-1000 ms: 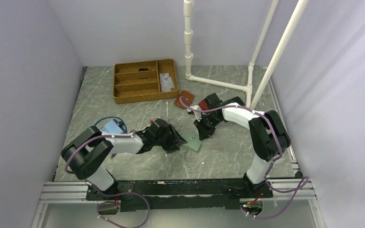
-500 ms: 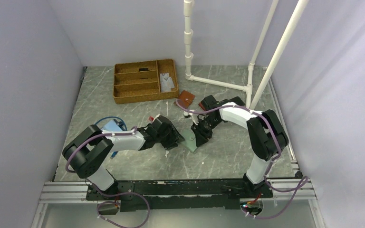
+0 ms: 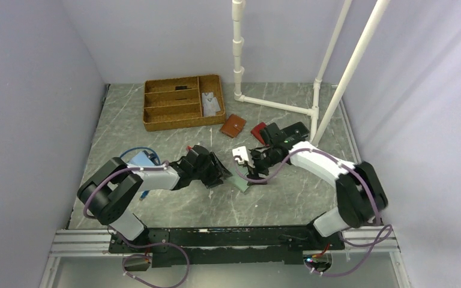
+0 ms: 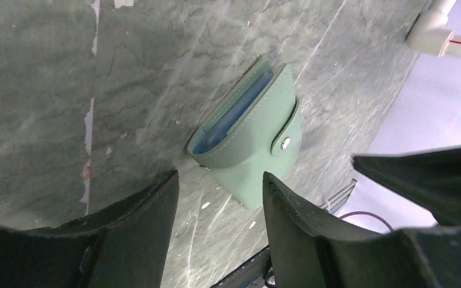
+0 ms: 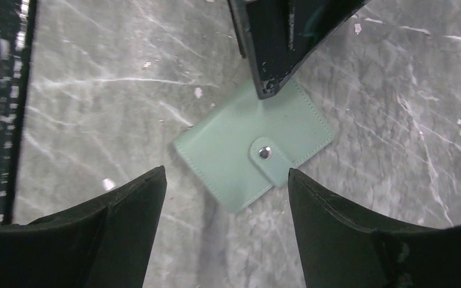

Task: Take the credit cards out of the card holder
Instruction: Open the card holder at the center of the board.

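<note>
The card holder (image 3: 244,182) is a mint-green folded wallet with its snap tab fastened, lying flat on the marble table. In the left wrist view the card holder (image 4: 253,143) lies just beyond my open left gripper (image 4: 219,180), with blue inner pockets showing at its open edge. My left gripper (image 3: 221,175) sits at its left side, and one left fingertip (image 5: 268,90) is by its near edge. My right gripper (image 5: 227,174) hovers open above the card holder (image 5: 246,157), with nothing between the fingers. The credit cards are hidden.
A wicker tray (image 3: 156,111) stands at the back left. A brown wallet (image 3: 233,126) and a red wallet (image 3: 258,131) lie behind the right gripper (image 3: 253,171). A white pipe frame (image 3: 276,105) stands at the back right. A light blue flat piece with a blue cable (image 3: 141,159) lies beside the left arm.
My right gripper has opened wide and its arm has swung out to the right. The left gripper has barely shifted. The card holder stays on the table.
</note>
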`<action>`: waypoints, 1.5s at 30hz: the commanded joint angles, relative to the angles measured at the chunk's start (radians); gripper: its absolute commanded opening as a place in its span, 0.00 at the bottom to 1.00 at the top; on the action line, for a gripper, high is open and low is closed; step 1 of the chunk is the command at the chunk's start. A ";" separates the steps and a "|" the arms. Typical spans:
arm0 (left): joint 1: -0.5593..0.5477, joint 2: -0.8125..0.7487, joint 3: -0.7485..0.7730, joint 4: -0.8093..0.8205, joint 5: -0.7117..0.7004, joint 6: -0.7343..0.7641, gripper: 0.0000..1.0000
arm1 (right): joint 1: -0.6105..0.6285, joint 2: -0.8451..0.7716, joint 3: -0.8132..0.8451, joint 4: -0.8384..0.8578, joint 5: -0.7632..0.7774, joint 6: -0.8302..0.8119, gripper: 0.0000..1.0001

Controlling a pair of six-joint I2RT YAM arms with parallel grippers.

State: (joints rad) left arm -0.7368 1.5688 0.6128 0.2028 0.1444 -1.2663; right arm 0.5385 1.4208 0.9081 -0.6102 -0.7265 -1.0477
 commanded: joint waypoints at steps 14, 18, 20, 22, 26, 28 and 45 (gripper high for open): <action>0.006 0.130 0.093 -0.168 -0.011 -0.107 0.50 | 0.067 0.308 0.147 0.145 0.165 0.013 0.59; 0.016 0.148 0.092 -0.164 -0.011 -0.103 0.48 | 0.072 0.326 0.142 0.127 0.201 -0.015 0.52; 0.026 0.154 0.082 -0.160 -0.013 -0.102 0.43 | 0.072 0.331 0.143 0.115 0.216 -0.025 0.48; 0.037 0.160 0.069 -0.150 -0.020 -0.103 0.40 | 0.072 0.335 0.145 0.098 0.219 -0.036 0.40; 0.072 0.188 0.062 -0.142 -0.019 -0.070 0.24 | 0.072 0.342 0.166 0.061 0.203 -0.031 0.21; 0.089 0.202 0.060 -0.141 -0.017 -0.044 0.18 | 0.068 0.337 0.175 0.047 0.180 -0.017 0.16; 0.171 0.203 0.094 -0.201 -0.016 0.144 0.09 | -0.105 0.277 0.186 0.041 0.126 0.085 0.07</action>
State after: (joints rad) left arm -0.5957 1.7309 0.7212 0.1932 0.2871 -1.2423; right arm 0.4679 1.7332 1.0672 -0.5571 -0.6373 -0.9993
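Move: The card holder's snap strap is about 4 cm ahead of my right hand, 2 cm to its left and 6 cm below; the card holder's middle is about 2 cm ahead, 4 cm left. From my left hand the card holder's middle lies some 4 cm right, 1 cm ahead and 2 cm lower. The brown wallet is 18 cm ahead of my right hand and 5 cm left, the red wallet 16 cm ahead and 4 cm right, both on the table. I drop my right hand about 6 cm, reaching forward and slightly left onto the snap strap, pinch it and draw it forward and to the right, off the card holder's face. Meanwhile my left hand eases forward and down, shuts on the near left corner beside the pocket opening, then keeps its grip while carrying on forward, some 4 cm in all. ##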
